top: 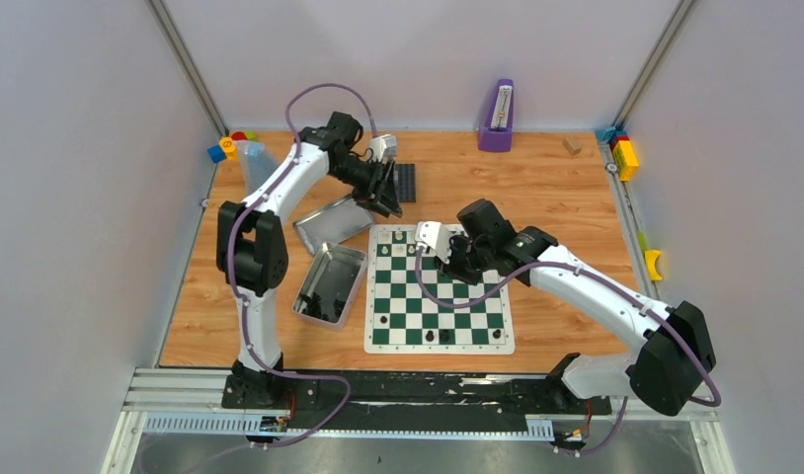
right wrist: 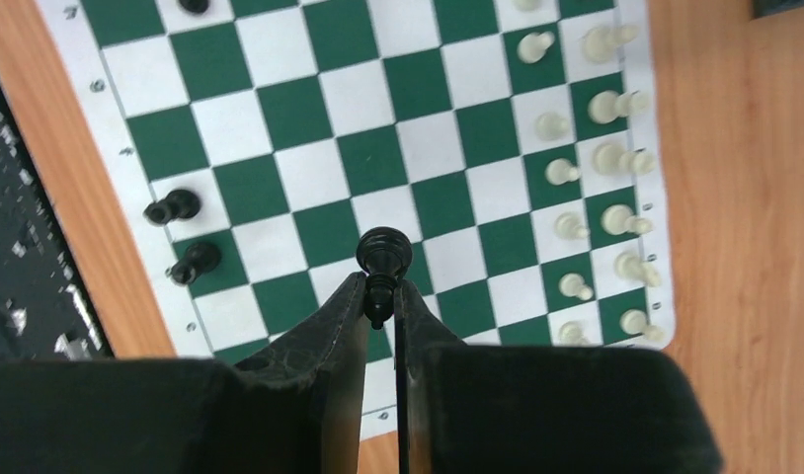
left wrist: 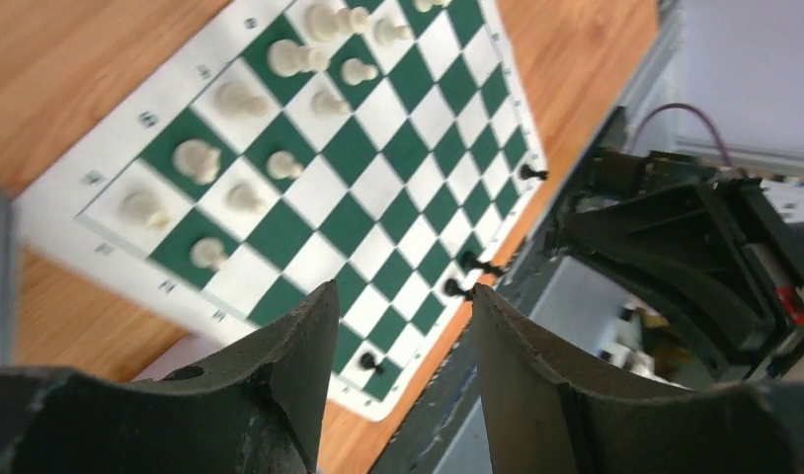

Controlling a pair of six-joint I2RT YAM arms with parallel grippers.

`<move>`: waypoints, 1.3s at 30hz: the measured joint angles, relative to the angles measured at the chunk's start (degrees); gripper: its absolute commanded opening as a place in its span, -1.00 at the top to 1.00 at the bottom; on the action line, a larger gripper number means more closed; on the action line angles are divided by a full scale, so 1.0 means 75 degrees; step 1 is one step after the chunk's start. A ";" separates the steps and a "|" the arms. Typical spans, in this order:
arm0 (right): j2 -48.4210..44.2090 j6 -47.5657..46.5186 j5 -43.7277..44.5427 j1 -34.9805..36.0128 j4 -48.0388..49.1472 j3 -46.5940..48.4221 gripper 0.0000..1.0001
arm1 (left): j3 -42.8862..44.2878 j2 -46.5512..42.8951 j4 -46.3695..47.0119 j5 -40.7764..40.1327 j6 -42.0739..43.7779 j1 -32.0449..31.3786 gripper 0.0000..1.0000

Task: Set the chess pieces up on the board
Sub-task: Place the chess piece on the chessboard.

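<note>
The green and white board [top: 482, 321] lies in the middle of the table. Cream-white chess pieces [right wrist: 607, 160] fill its two far rows, also visible as cream pieces [left wrist: 197, 159] in the left wrist view. A few black pieces [top: 430, 337] stand along the near rows. My right gripper [right wrist: 380, 292] hangs over the board, shut on a black chess piece [right wrist: 382, 253] whose base pokes out past the fingertips. My left gripper [left wrist: 403, 291] hovers open and holds nothing, off the board's far left corner [top: 388, 196]. From above, the right gripper [top: 445, 263] is over the board's far half.
A silver tin [top: 351, 265] with dark pieces inside sits left of the board, its lid [top: 329, 222] behind it. A dark studded baseplate [top: 407, 182] lies at the back. A purple object [top: 497, 117] and coloured bricks [top: 625, 156] stand along the back and sides.
</note>
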 measured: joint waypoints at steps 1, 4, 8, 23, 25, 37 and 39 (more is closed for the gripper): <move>0.0000 -0.0035 -0.0058 0.0006 -0.0204 0.0000 1.00 | -0.0026 -0.0192 -0.0125 -0.0265 0.0233 0.0041 -0.21; 0.0000 -0.0125 -0.0169 0.0026 -0.0790 -0.0012 1.00 | -0.0149 -0.0860 -0.0460 -0.1067 0.0935 0.0122 -0.26; -0.0058 -0.0181 -0.0245 0.0087 -0.1259 -0.0341 1.00 | -0.0434 -0.1714 -0.0813 -0.1953 0.1600 0.0119 -0.44; 0.0073 0.0058 -0.0248 0.0956 -0.1466 -0.1649 1.00 | -0.1285 -0.2973 -0.1332 -0.3914 0.2396 0.0219 -0.68; 0.0201 0.0099 -0.0192 0.1040 -0.1408 -0.1725 1.00 | -0.1355 -0.3098 -0.1352 -0.4016 0.2425 0.0233 -0.68; 0.1003 0.0452 0.0216 0.1224 -0.1201 -0.1676 0.97 | -0.1585 -0.3678 -0.1341 -0.4179 0.2515 0.0239 -0.69; 0.1072 0.0472 0.0280 0.1244 -0.1201 -0.1644 0.97 | -0.1594 -0.3678 -0.1338 -0.4179 0.2515 0.0239 -0.69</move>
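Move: The empty front-edge square at c, where the held black piece is headed, lies about 11 cm back, 5 cm right and 16 cm below the right hand. The black king stands 2 cm right and the queen 1 cm left, both about 11 cm back; the corner rook is 12 cm right, 11 cm back. From the left hand, the remaining black pieces are about 16 cm back, 13 cm left, 17 cm down; the metal lid is 12 cm left, 3 cm ahead. Down and back, about 11 cm each and some 5 cm right, the right hand carries its pinched black piece to the c square beside the king, turning about 30 degrees until the fingers point nearly straight down; the last stretch is almost pure lowering. Meanwhile the empty left hand swings some 12 cm left, rising and drawing back a little towards the box side, tipping its fingers downward and opening them wider. ##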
